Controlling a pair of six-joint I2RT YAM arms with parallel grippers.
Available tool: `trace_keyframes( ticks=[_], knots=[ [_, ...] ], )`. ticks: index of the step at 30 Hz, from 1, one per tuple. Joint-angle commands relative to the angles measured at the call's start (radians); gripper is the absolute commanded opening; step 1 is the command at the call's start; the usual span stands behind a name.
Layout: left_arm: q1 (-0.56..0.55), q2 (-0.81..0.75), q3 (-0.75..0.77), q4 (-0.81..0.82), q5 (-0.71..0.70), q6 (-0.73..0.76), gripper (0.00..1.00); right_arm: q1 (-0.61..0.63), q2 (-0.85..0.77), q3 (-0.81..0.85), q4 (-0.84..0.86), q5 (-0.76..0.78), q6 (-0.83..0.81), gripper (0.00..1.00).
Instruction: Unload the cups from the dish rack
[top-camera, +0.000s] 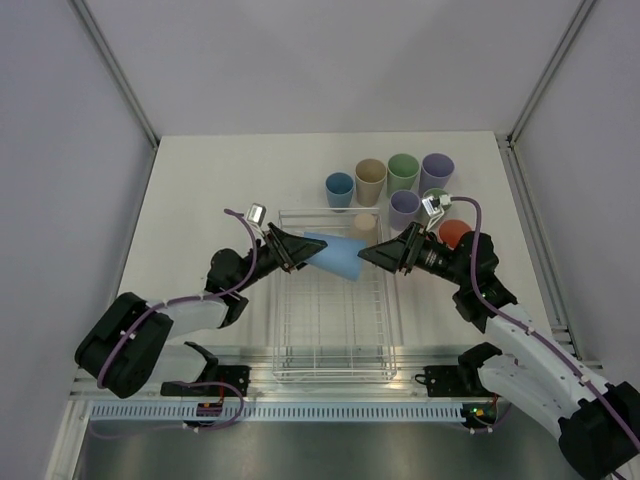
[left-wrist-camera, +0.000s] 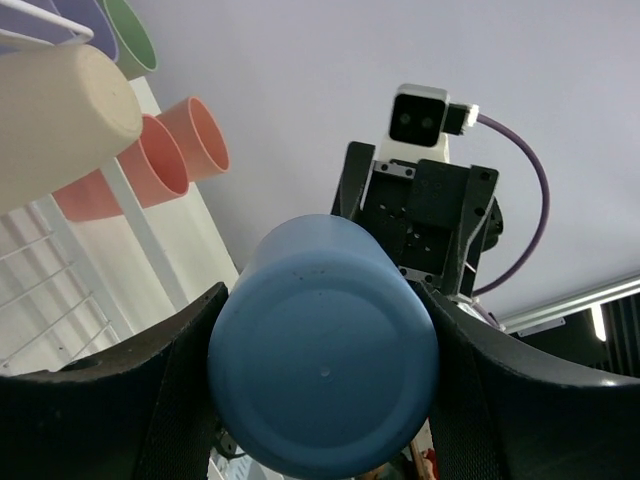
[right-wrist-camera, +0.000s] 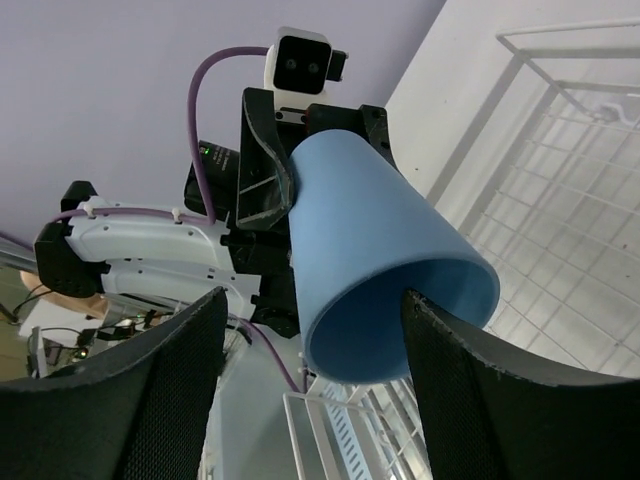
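Observation:
A blue cup (top-camera: 338, 255) (left-wrist-camera: 325, 350) (right-wrist-camera: 380, 250) lies on its side in the air over the clear dish rack (top-camera: 283, 300). My left gripper (top-camera: 300, 250) (left-wrist-camera: 325, 385) is shut on its base end. The cup's mouth faces my right gripper (top-camera: 372, 252) (right-wrist-camera: 312, 300), which is open. One of its fingers (right-wrist-camera: 470, 390) sits in the mouth at the rim and the other stands apart from the wall. A beige cup (top-camera: 364, 222) (left-wrist-camera: 55, 115) stands upside down at the rack's far end.
Several cups stand upright on the table behind and to the right of the rack: blue (top-camera: 339, 187), beige (top-camera: 370, 180), green (top-camera: 403, 170), purple (top-camera: 437, 170), a second purple (top-camera: 404, 207), a second green and coral (top-camera: 455, 233). The rack's wire grid (right-wrist-camera: 560, 200) lies below both grippers.

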Motion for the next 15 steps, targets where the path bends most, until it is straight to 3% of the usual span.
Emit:
trace_keyframes(
  ticks=[1,5,10,15],
  knots=[
    [-0.032,0.002,0.037,0.152,-0.010,-0.019,0.02,-0.001,0.042,-0.023,0.206,-0.046,0.089,0.74],
    [-0.079,0.005,0.054,0.108,-0.052,0.009,0.02,0.008,0.077,-0.012,0.271,-0.049,0.112,0.67],
    [-0.113,0.049,0.086,0.100,-0.081,0.023,0.02,0.018,0.095,-0.009,0.326,-0.050,0.136,0.47],
    [-0.129,0.109,0.111,0.126,-0.090,0.021,0.02,0.027,0.099,-0.011,0.349,-0.049,0.153,0.37]
  ],
)
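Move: The blue cup is held by its base end in the left hand, its middle about 6 cm to that hand's right and its mouth turned towards the open right fingers, some 16 cm to the right. From the right hand, the cup's middle lies about 10 cm to its left. The beige cup in the rack sits about 14 cm ahead, 3 cm left and 15 cm below the right hand; the lilac cup is roughly 16 cm ahead, 9 cm right and 19 cm below. The blue cup, still pinched by the left hand, is carried mouth-first about 3 cm to the right, rising 1.5 cm, towards the right gripper. The right hand comes a little over 1 cm left to meet it, first level and then up about as far, rolling slightly and closing its wide-open fingers to about half that gap, one inside the mouth and one outside the wall. ##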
